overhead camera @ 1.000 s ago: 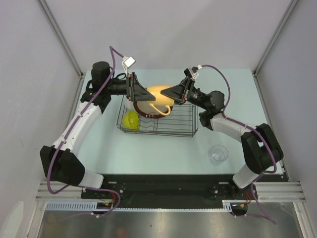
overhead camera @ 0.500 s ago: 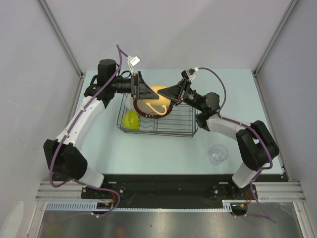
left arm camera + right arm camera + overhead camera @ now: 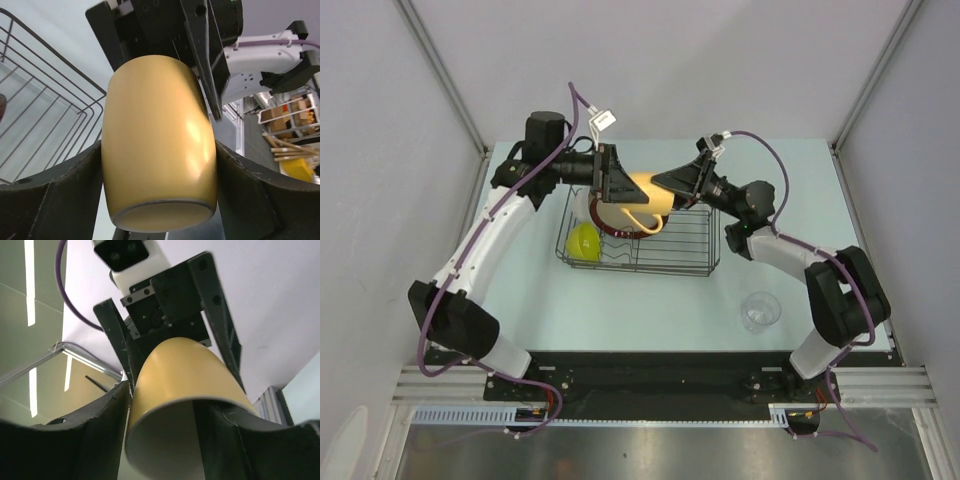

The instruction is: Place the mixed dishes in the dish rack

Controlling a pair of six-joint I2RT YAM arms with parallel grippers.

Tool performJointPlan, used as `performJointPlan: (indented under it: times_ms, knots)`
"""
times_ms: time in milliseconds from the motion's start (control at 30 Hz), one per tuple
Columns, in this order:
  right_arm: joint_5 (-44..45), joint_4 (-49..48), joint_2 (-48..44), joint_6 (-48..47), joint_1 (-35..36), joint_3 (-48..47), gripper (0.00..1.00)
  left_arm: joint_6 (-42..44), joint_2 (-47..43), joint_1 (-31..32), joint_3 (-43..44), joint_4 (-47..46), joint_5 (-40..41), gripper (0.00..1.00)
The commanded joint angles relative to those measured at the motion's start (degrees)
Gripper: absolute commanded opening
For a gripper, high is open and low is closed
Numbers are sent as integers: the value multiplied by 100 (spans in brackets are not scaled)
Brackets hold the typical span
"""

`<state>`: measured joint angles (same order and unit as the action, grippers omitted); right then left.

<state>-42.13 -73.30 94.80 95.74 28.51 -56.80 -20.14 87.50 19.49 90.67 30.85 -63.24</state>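
The tan-yellow cup [image 3: 645, 188] hangs on its side above the dish rack [image 3: 692, 252], between both grippers. My left gripper [image 3: 618, 186] is shut on it: in the left wrist view the fingers [image 3: 65, 192] press both sides of the cup [image 3: 160, 135], base toward the camera. My right gripper [image 3: 672, 184] is open at the mouth end. In the right wrist view one finger [image 3: 107, 415] stands just outside the cup [image 3: 185, 367] and the other reaches inside the rim. A lime-green bowl [image 3: 584, 242] and a dark-red-rimmed plate [image 3: 620, 232] sit in the rack. The small clear glass [image 3: 760, 310] stands on the table.
A white dish [image 3: 581, 208] shows at the rack's left end behind the green bowl. The rack's wire wall [image 3: 50, 100] lies below and left of the held cup. Grey enclosure walls close in the table on three sides.
The left jaws have closed onto the cup's body. The right jaws, shut on the rim before, have just spread apart. The left arm has shifted slightly toward the right arm.
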Motion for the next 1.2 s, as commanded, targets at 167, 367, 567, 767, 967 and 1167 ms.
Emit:
performJointPlan:
  times_ms: [167, 367, 567, 767, 967, 1167]
  knots:
    - [-867, 1438, -1016, -775, -1092, 176, 71, 1161, 30, 20, 688, 869, 435, 1]
    - [-613, 4641, -2666, -2593, -2489, 424, 85, 2057, 468, 440, 1206, 1721, 1925, 0]
    - [-244, 5728, -3713, -3202, -3132, 432, 87, 2840, 1871, 1240, 2830, 2486, 3325, 0]
    - [-24, 6554, -4382, -3623, -3212, 441, 87, 3402, 3377, 1847, 4880, 3199, 4758, 0]
    - [117, 7083, -4831, -3879, -3238, 476, 88, 3895, 3835, 2427, 4732, 3050, 5849, 0]
    - [231, 7303, -5156, -3984, -3238, 529, 87, 4062, 4160, 2674, 4520, 2839, 6236, 0]
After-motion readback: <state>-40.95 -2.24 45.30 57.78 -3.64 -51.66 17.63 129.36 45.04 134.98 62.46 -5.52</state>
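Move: The yellow mug is already in the left hand. The empty right-hand bay of the dish rack lies about 9 cm ahead of that hand, 12 cm to its right and 27 cm below. The brown-rimmed plate stands about 9 cm ahead and 3 cm left of the hand, the green bowl 3 cm ahead and 16 cm left, both at rack height. From the right hand, its part-open fingers still around the rim, the mug's middle is level and some 3 cm left. The mug goes with the left hand, which keeps its grip and, after a brief near-hold, swings down about 18 cm, right and forward towards the rack's empty right-hand bay, tipping its fingers some 60 degrees from pointing right to mostly down. The right hand spreads its fingers further and clears the rim, backing off to the right about 20 cm, first slightly forward and then back, while turning clockwise. ##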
